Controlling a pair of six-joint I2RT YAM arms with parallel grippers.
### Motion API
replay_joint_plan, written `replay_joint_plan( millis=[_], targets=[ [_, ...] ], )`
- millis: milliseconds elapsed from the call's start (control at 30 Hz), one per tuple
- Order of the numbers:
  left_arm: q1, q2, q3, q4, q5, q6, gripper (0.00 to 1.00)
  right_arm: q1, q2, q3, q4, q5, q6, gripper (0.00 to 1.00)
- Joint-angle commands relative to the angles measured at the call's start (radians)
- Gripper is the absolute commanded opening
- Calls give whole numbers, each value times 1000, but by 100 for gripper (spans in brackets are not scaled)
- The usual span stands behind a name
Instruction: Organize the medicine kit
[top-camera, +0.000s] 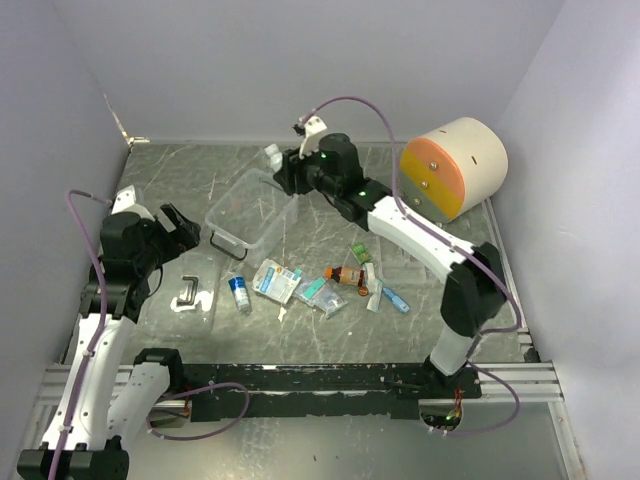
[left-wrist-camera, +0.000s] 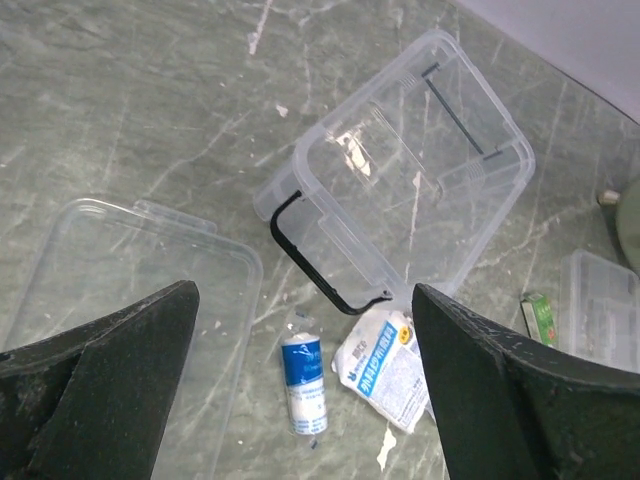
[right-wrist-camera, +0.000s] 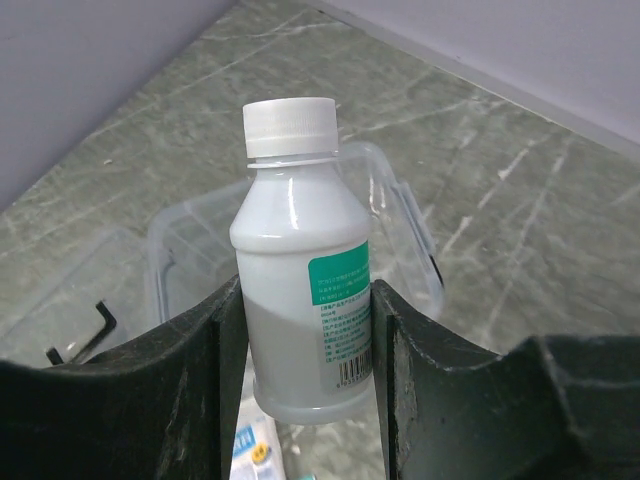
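The medicine kit's clear box (top-camera: 245, 210) lies open in the middle of the table, also seen in the left wrist view (left-wrist-camera: 400, 170) and the right wrist view (right-wrist-camera: 190, 250). Its clear lid (top-camera: 200, 298) lies flat to the left, with a black handle (top-camera: 188, 290) by it. My right gripper (top-camera: 283, 172) hangs over the box's far end, shut on a white bottle (right-wrist-camera: 300, 290) with a white cap and green label. My left gripper (top-camera: 183, 228) hovers left of the box, open and empty (left-wrist-camera: 305, 295), above the lid (left-wrist-camera: 120, 290) and a blue-and-white roll (left-wrist-camera: 305, 385).
Loose supplies lie in front of the box: the roll (top-camera: 238, 293), a white-and-blue packet (top-camera: 277, 280), a clear pack (top-camera: 322, 295), a brown bottle (top-camera: 348, 274) and a small green box (top-camera: 360, 253). A large cream cylinder with an orange face (top-camera: 455, 165) stands at the back right. Walls close three sides.
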Motion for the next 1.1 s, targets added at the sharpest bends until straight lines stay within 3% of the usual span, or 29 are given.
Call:
replay_joint_plan(
  millis=[0,200,367,767,1067],
  targets=[
    [-4,-21,-30,5,126,-24,99,31,146,124,2,-34,48,26],
    [-4,37,-62,90,219,-61,87,62,329,285,-81,-4,-21,26],
    [-4,105,-67,144,272,-64,84,66,430,330,-153,8,-74,26],
    [-5,278,-66,269,367,-128,82,69,363,265,-312,104,-66,26],
    [-4,293,-80,308,389,-142,79,67,346,211,-359,209,-32,26]
  ],
)
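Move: The right hand holds the white bottle high in the air; the middle of the clear box it is bound for lies about 8 cm to its left, 4 cm ahead and some 21 cm below. The medicine packet is about 12 cm back, 2 cm left and 25 cm down. From the left hand, the box's near black handle is about 6 cm ahead, 10 cm right and 16 cm lower; the blue-white tube sits 3 cm back, 13 cm right and 20 cm down, and the clear lid 5 cm back, straight below. Keeping its grip on the white bottle, the right hand sinks about 16 cm towards the clear box, swinging out to the left and a little forward on the way down, then easing back right by some 5 cm at nearly level height while the wrist tips downward and its left side drops, roughly 25 degrees in all. Meanwhile the left hand travels right, down and forward towards the box's near handle, some 9 cm altogether, rolling its left side down and turning clockwise about 15 degrees, its fingers narrowing slightly but staying wide open. ##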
